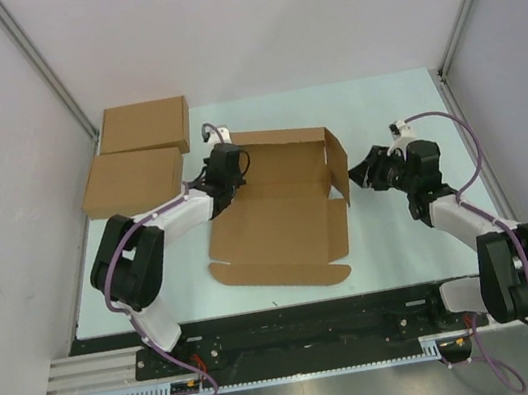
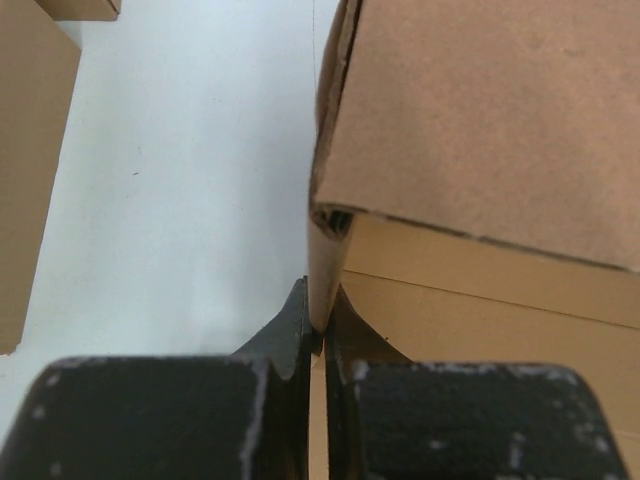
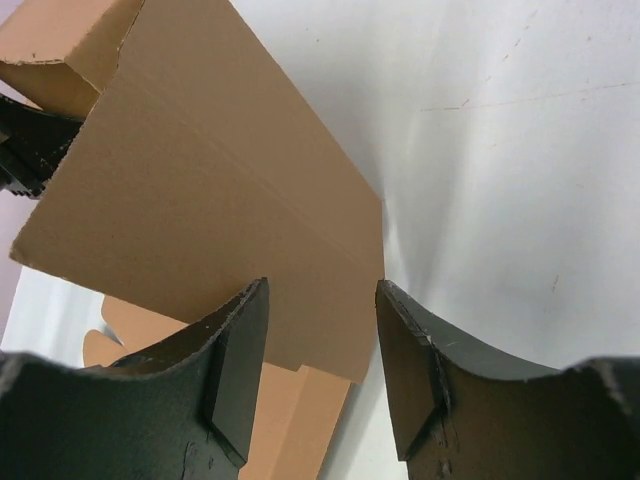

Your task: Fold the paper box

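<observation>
The paper box [image 1: 278, 220] lies half-formed in the middle of the table, a brown die-cut sheet with its back wall and right side flap standing up and its front flap flat. My left gripper [image 1: 222, 186] is at the box's left edge. In the left wrist view this left gripper [image 2: 320, 318] is shut on the thin left wall of the paper box [image 2: 480, 120]. My right gripper [image 1: 360, 176] hovers just right of the raised right flap. In the right wrist view the right gripper [image 3: 322, 300] is open, with that flap of the paper box [image 3: 200, 200] just beyond its fingertips and nothing between them.
Two made-up brown flat boxes [image 1: 143, 128] [image 1: 132, 181] lie at the table's far left, close to the left arm. The pale table [image 1: 402, 235] ends at white walls on three sides, and a metal rail runs along the near edge.
</observation>
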Robot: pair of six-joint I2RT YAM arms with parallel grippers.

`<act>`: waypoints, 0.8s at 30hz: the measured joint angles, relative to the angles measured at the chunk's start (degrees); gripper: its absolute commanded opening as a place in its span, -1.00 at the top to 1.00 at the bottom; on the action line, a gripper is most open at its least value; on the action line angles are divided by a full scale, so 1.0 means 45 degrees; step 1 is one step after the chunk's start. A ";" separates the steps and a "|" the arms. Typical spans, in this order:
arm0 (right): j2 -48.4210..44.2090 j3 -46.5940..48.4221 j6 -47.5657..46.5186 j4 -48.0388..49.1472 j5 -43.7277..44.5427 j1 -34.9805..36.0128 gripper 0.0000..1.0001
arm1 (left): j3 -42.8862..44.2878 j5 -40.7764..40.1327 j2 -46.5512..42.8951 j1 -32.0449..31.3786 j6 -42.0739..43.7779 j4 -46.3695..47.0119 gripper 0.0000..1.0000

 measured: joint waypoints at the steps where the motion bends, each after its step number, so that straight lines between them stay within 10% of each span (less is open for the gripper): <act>1: 0.0131 0.0000 0.0049 0.0117 -0.0053 -0.0019 -0.05 | -0.0015 0.0005 -0.0015 0.0019 -0.0010 0.0005 0.99; 24: 0.3614 0.1457 0.0461 0.2919 -0.1365 0.0879 -0.06 | -0.0636 0.0049 -0.0194 0.0078 0.0228 0.0952 1.00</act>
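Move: The box's upright right side flap, splayed outward, has its middle about 4 cm ahead and 4 cm left of the right hand, some 2 cm lower. From that hand, the low side strip lies nearly flat about 6 cm back, 5 cm left and 8 cm down, and the far wall's middle is roughly 7 cm ahead, 15 cm left and 3 cm down. From the left hand, the right side flap stands some 21 cm right, 1 cm ahead and 2 cm higher. The splayed right side flap is pushed inward by the right hand's half-open fingers: the hand first dips about 3 cm while easing forward, then sweeps left and forward, climbing back some 2 cm and turning about 10 degrees counter-clockwise. The left hand stays put, still pinching the box's upright left edge and holding it against the push. ##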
